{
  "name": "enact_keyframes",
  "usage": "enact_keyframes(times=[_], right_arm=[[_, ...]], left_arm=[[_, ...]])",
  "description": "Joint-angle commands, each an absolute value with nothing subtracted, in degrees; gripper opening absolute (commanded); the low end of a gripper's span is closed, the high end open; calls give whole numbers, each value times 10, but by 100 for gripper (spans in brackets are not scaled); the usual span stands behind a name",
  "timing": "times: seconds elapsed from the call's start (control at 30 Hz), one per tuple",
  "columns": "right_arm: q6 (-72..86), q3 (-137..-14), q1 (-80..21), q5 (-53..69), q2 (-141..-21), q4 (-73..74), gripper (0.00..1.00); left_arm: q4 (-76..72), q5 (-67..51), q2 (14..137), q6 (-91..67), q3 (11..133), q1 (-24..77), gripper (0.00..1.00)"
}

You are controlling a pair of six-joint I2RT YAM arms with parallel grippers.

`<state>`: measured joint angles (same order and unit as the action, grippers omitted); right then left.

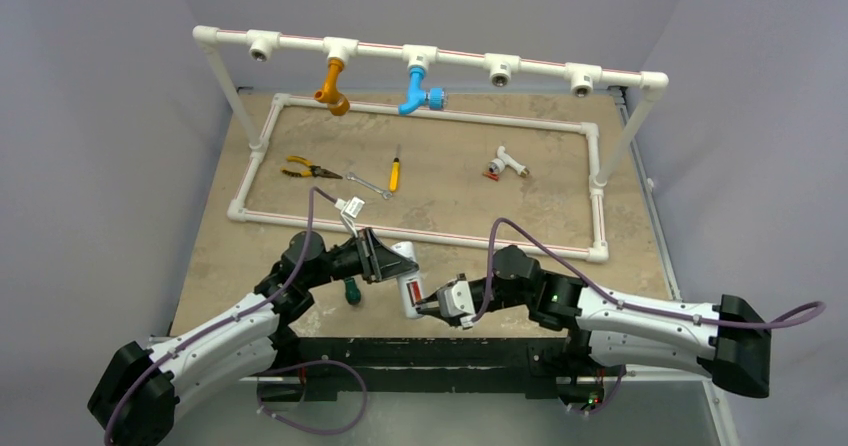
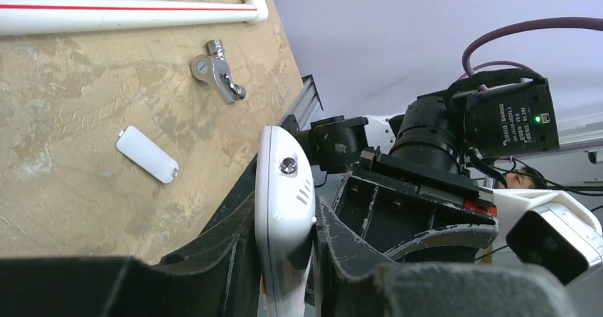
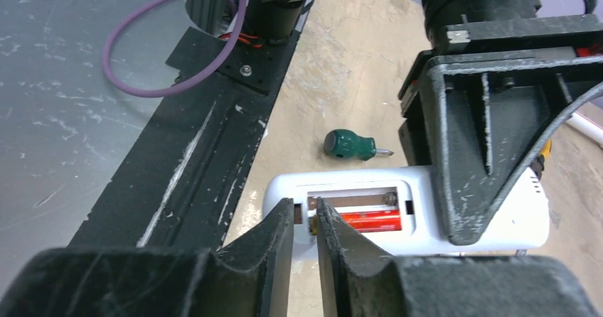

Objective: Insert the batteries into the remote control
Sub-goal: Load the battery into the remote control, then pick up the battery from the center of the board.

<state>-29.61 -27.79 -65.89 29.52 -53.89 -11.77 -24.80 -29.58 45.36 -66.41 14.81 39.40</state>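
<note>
My left gripper [image 1: 385,261] is shut on the white remote control [image 1: 408,284] and holds it above the table's near edge. In the left wrist view the remote control [image 2: 284,189] stands edge-on between that gripper's fingers [image 2: 284,214]. Its back faces the right wrist camera with the compartment uncovered. One red-orange battery [image 3: 373,221] lies in the lower slot, and the upper slot shows bare metal contacts. My right gripper [image 3: 304,214] is almost shut, a narrow slit between its jaws with nothing in it. Its tips sit at the compartment's left end, over the battery's yellowish end.
A white battery cover [image 2: 146,155] and a metal tap fitting [image 2: 217,70] lie on the table. A green-handled screwdriver [image 3: 348,145] lies to the left of the remote. Further back are the white pipe frame [image 1: 420,234], pliers [image 1: 305,170], a yellow screwdriver [image 1: 394,174] and a T-fitting [image 1: 510,163].
</note>
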Motion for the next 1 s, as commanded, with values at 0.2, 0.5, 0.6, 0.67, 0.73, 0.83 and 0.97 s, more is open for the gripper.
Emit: enact_keyframes(times=[0.2, 0.5, 0.6, 0.67, 0.73, 0.83, 0.97], right_arm=[[-243, -299, -658, 274, -460, -81, 29], [-19, -265, -657, -181, -382, -128, 49], [29, -278, -650, -321, -392, -58, 56], [61, -283, -632, -360, -406, -16, 59], [92, -291, -589, -363, -429, 28, 60], [135, -305, -490, -295, -470, 56, 60], [166, -309, -356, -207, -551, -5, 62]], left_arm=[[-300, -306, 443, -655, 192, 394, 0], [-272, -301, 436, -637, 193, 394, 0], [-262, -298, 431, -634, 191, 394, 0], [-261, -298, 431, -634, 191, 394, 0], [-260, -299, 430, -634, 190, 394, 0], [-260, -300, 426, -635, 190, 394, 0], [-249, -299, 412, -635, 188, 394, 0]])
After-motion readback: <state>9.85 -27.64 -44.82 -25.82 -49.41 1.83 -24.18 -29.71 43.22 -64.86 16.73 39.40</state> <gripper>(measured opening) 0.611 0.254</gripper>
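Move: The right fingers are at the battery bay of the remote, whose middle lies about 4 cm ahead and 1 cm left. The loose battery lies on the table some 38 cm ahead, 18 cm right and 17 cm below. The white tap is 4 cm beyond and 4 cm right of that battery. The battery cover lies 9 cm ahead and 8 cm right of the right hand. From the left hand, the loose battery is about 32 cm ahead and 20 cm right. The right fingers come free of the battery in the remote and open wide. The right hand eases away to the right, arcs up about 7 cm, then swings forward and right over the table towards the loose battery, sinking below its starting height; the wrist turns some 85 degrees clockwise until the fingers point forward and tip down. The left hand keeps its grip on the remote, lifting it about 2 cm. ##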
